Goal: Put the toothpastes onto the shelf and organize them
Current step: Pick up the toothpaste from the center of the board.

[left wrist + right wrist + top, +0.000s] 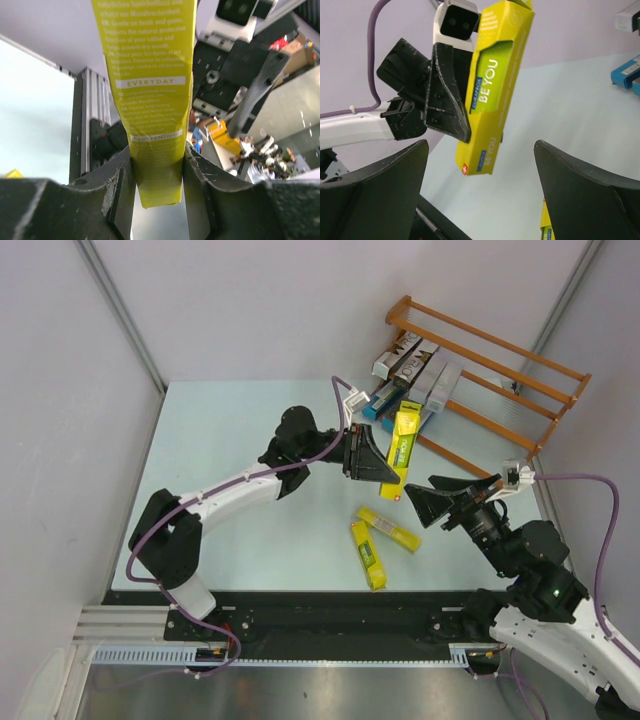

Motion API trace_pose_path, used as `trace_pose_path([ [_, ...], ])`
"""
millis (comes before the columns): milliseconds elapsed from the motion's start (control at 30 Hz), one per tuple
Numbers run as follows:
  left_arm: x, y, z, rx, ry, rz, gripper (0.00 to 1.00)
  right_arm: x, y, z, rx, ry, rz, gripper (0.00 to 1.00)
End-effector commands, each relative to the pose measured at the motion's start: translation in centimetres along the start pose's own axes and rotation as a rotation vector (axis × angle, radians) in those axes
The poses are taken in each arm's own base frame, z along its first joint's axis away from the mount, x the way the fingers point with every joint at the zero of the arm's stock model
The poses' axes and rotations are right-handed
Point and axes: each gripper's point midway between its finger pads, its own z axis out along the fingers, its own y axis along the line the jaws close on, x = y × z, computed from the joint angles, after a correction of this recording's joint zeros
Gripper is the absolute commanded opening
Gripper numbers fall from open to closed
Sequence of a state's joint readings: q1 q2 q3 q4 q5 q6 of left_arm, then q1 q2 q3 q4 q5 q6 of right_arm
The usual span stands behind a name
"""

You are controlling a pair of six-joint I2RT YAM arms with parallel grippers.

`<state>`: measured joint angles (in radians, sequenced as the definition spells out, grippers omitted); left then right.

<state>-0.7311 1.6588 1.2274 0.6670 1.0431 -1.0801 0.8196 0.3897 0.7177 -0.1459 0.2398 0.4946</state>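
My left gripper (392, 472) is shut on the lower end of a yellow toothpaste carton (403, 440), held up above the table and just in front of the shelf (520, 365). The left wrist view shows that carton (155, 90) pinched between both fingers (120, 195). My right gripper (415, 508) stands open just right of the held carton, its jaws wide with nothing in them. Two more yellow toothpastes (388, 528) (368, 555) lie on the table. Silver-grey cartons (410, 360) and blue cartons (385, 400) rest at the shelf's left end.
The orange-brown shelf sits in the far right corner against the wall. In the right wrist view the held carton (492, 90) hangs in front of my open right gripper (480, 144), with blue cartons (627, 77) at the right edge. Walls enclose the table on three sides.
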Motion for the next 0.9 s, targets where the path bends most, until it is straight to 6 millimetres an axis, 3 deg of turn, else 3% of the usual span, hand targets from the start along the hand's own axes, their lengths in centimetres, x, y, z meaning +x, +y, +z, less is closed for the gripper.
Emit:
trace_pose_path([
  [0, 1.9, -1.0, 0.1, 0.03, 0.075, 0.103, 0.43, -0.2, 1.8, 0.4, -0.096, 0.0, -0.009, 0.93],
  [100, 1.8, -0.7, -0.1, 0.006, 0.061, 0.105, 0.44, 0.3, 1.6, 0.8, -0.092, 0.015, -0.005, 0.91],
  [200, 0.5, -1.2, -0.2, -0.008, 0.016, 0.127, 0.44, 0.7, 1.6, 1.2, -0.089, 0.029, 0.006, 0.89],
  [267, -0.3, -2.2, -0.3, 0.002, -0.012, 0.141, 0.44, 0.9, 1.2, 1.4, -0.077, 0.029, 0.018, 0.83],
  [533, -2.4, -4.8, 0.0, 0.073, -0.062, 0.152, 0.45, 1.6, 1.4, 2.3, -0.118, 0.026, 0.053, 0.8],
  [633, -2.4, -5.5, 0.0, 0.11, -0.057, 0.14, 0.45, 1.9, 1.1, 2.5, -0.118, 0.034, 0.06, 0.79],
  [867, -1.6, -5.3, -0.1, 0.133, -0.045, 0.13, 0.45, 2.8, 0.5, 3.1, -0.147, 0.044, 0.074, 0.66],
])
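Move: The toothpaste I still pinch near its lower end in my left hand leans up and forward; its middle lies about 4 cm ahead of and 4 cm above that hand, 1 cm to its right. From my empty right hand it is roughly 6 cm ahead, 4 cm left and 5 cm up. Some 32 cm below my right hand lie two yellow boxes: the slanted box 3 cm left and 1 cm ahead, the near box 7 cm left and 4 cm back. I bring my right hand about 3 cm left, sinking some 2 cm and easing forward, towards the lower end of the toothpaste, while its wide-open fingers begin to close and the hand turns slightly counter-clockwise. My left hand keeps its pinch, dips 2–3 cm, then rises to end about 2 cm above its start. The right fingers come close; a touch can't be made out. ##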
